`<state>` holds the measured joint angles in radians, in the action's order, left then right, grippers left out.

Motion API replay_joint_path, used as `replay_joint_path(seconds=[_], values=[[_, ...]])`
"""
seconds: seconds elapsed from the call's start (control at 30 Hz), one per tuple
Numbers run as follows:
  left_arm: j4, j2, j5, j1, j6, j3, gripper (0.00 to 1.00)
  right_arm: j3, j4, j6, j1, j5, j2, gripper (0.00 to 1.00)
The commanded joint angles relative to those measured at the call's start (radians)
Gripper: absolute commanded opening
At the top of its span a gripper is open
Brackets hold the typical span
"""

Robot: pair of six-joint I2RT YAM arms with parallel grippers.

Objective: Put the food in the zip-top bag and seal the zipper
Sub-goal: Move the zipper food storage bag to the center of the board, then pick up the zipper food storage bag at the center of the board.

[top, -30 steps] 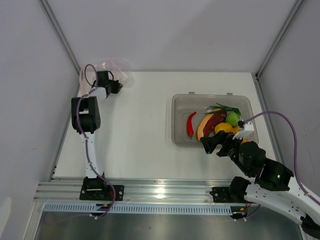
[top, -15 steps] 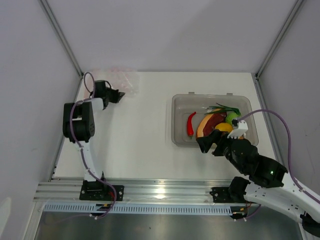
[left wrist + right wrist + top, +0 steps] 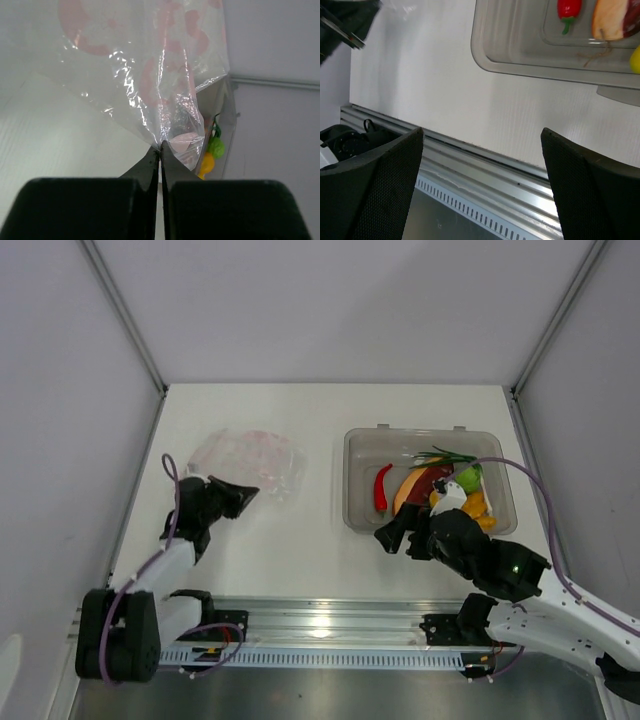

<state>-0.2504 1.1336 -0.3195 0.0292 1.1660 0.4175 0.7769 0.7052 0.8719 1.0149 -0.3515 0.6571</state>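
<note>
The clear, crinkly zip-top bag (image 3: pixel 250 460) with pink print lies on the table left of centre. My left gripper (image 3: pixel 243 496) is shut on its near edge; the left wrist view shows the film (image 3: pixel 150 75) pinched at the fingertips (image 3: pixel 161 146). I cannot pick out the zipper among the pink marks. The food sits in a grey bin (image 3: pixel 360 515): red chili (image 3: pixel 382 487), orange piece (image 3: pixel 404 492), green scallion (image 3: pixel 445 454), green round fruit (image 3: pixel 466 478), yellow-orange fruit (image 3: pixel 477 506). My right gripper (image 3: pixel 398 538) hangs open over the bin's near-left corner, with nothing in it (image 3: pixel 482 131).
The aluminium rail (image 3: pixel 320 620) runs along the table's near edge; the right wrist view looks down on it (image 3: pixel 485 165). White walls close in the left, back and right. The bin's near wall (image 3: pixel 530 47), the chili (image 3: pixel 568 9) and the orange piece (image 3: pixel 609 17) show in the right wrist view.
My left arm has drawn the bag from the far left corner toward the near middle of the table. The right gripper has shifted left and nearer, staying open.
</note>
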Motion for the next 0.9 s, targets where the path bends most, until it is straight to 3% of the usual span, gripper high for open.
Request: replay_joint_path(seconds=[0.0,0.13,0.2,0.23,0.27,0.37,0.47,0.6,0.7,0.87], values=[[0.029,-0.191,0.003,0.031,-0.038,-0.158,0.01,0.018,-0.042,0.029,0.010,0.054,0.010,0.99],[0.178,-0.563,0.026,0.074,-0.034,-0.249,0.00,0.036,-0.078,0.016,0.016,0.089,0.065,0.99],[0.277,-0.668,0.014,0.084,-0.016,-0.282,0.02,0.044,-0.085,0.016,0.034,0.086,0.091,0.98],[0.305,-0.716,0.007,0.087,-0.009,-0.296,0.10,0.050,-0.099,0.016,0.042,0.079,0.114,0.98],[0.333,-0.797,0.000,0.089,-0.006,-0.298,0.37,0.051,-0.108,0.015,0.053,0.072,0.124,0.98],[0.440,-0.891,0.010,0.089,-0.040,-0.267,0.58,0.051,-0.121,0.016,0.089,0.043,0.144,0.99],[0.574,-0.884,0.043,0.089,-0.110,-0.163,0.80,0.048,-0.113,0.018,0.109,0.025,0.145,0.99],[0.651,-0.732,-0.018,0.089,-0.153,-0.050,0.97,0.036,-0.105,0.021,0.117,0.000,0.124,0.99],[0.720,-0.658,-0.032,0.089,-0.170,0.016,1.00,0.036,-0.113,-0.002,0.117,-0.018,0.118,1.00],[0.779,-0.679,-0.012,0.089,-0.180,0.070,1.00,0.067,-0.188,-0.056,0.116,-0.003,0.189,1.00]])
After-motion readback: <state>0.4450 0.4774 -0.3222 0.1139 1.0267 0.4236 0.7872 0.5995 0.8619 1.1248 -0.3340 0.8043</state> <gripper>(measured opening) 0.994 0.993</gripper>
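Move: The left hand, shut on the zipper food storage bag's near edge, is bound for the board's center, about 20 cm right and 5 cm ahead, 7 cm below. The bag's middle trails some 12 cm ahead and 2 cm left of it, 5 cm below; the food tray is about 42 cm right, 7 cm ahead. From the open right hand the bag's middle lies roughly 30 cm ahead, 32 cm left and 13 cm lower. Left hand sweeps back some 11 cm, opening to release the bag; right hand drifts about 5 cm left. ##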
